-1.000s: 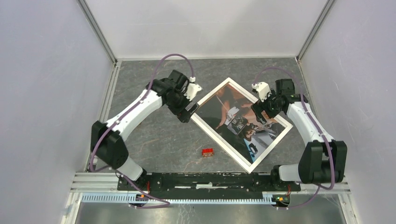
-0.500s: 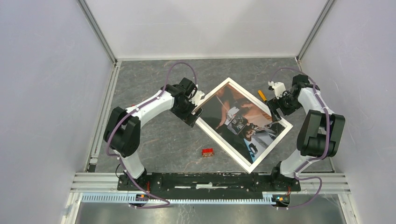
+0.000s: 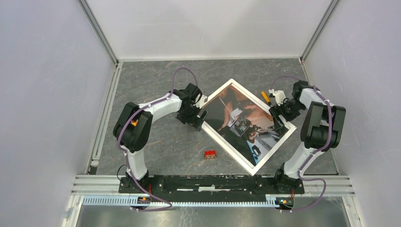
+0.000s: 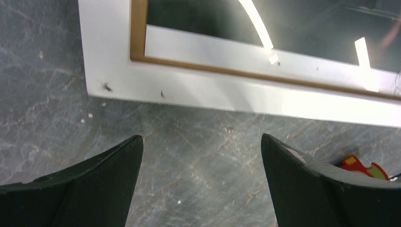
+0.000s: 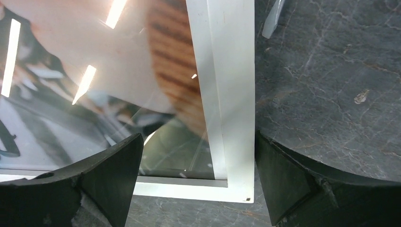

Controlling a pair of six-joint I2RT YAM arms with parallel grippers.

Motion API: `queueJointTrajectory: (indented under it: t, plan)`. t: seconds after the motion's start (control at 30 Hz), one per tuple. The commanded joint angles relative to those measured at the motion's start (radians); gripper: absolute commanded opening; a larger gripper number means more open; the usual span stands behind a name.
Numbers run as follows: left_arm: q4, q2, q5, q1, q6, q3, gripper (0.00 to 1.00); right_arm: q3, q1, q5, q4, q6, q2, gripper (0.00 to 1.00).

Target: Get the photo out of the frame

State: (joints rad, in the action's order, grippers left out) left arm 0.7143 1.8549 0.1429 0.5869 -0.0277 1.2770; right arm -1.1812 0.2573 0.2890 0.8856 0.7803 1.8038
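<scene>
The frame [image 3: 224, 145] lies flat on the table, turned like a diamond, white border up. The photo [image 3: 241, 116] of people shows inside it behind glossy glass. My left gripper [image 3: 196, 116] stands open just off the frame's left corner. In the left wrist view the white border [image 4: 213, 94] lies beyond the open left gripper [image 4: 201, 137], with only bare table between the fingers. My right gripper [image 3: 280, 113] stands open at the frame's right corner. In the right wrist view the right gripper [image 5: 198, 135] straddles that corner of the frame [image 5: 231, 118], over the photo [image 5: 94, 71].
A small red object [image 3: 210, 153] lies on the table near the frame's lower left edge, also seen as a red object [image 4: 361, 165] by the right finger in the left wrist view. A small orange-handled item [image 3: 265, 97] lies beside the frame's upper right edge. Grey walls enclose the table.
Both arms have folded in and come down. The right gripper moved off the photo to the frame's right corner; the left settled at the left corner. The frame has not moved.
</scene>
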Motion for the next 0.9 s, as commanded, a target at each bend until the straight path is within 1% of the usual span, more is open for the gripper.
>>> queueJointTrajectory:
  t: [0.0,0.1,0.23,0.57,0.7,0.87]
  plan:
    - [-0.071,0.051,0.019,-0.004,-0.066,0.071,1.00,-0.012,0.004,0.066,0.096,0.023,0.019,0.91]
    - [-0.073,0.082,0.013,-0.010,-0.076,0.107,1.00,0.016,0.004,0.099,0.111,0.025,0.009,0.91]
    - [-0.073,0.122,0.046,-0.029,-0.094,0.156,1.00,0.050,0.005,0.119,0.122,0.034,-0.012,0.90]
    - [-0.053,0.206,0.024,-0.040,-0.075,0.275,1.00,0.135,0.002,0.165,0.203,0.144,-0.058,0.89]
    - [-0.039,0.240,0.030,-0.047,-0.068,0.315,1.00,0.166,-0.017,0.191,0.232,0.182,-0.068,0.89]
    - [-0.019,0.270,0.033,-0.046,-0.051,0.362,1.00,0.204,-0.070,0.207,0.263,0.232,-0.077,0.89]
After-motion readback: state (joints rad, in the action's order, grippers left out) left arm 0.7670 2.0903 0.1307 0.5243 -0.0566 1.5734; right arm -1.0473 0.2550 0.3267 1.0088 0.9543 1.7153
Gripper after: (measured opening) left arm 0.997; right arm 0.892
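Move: Some 18 cm to the left hand's right, and about level with it, lies the middle of the photo frame. The frame's left corner is roughly 5 cm ahead of that hand and 4 cm to its left; the red toy stands about 13 cm back and 4 cm right. For the right hand, the frame's middle is some 18 cm left, its right corner about 5 cm right and level, and the orange-handled tool about 13 cm ahead and 5 cm left. All lie a couple of centimetres below the hands. Pulling back with the right hand while pushing forward with the left works the frame round between them. The right, its outer finger still against the outside of the far-right side near the corner, goes about 6 cm back, gathering speed, and drifts left as its wrist turns some 10 degrees counter-clockwise. The left dips slightly, then slides about 7 cm forward low over the table, one finger coming against the near-left side. Both grippers stay open. ##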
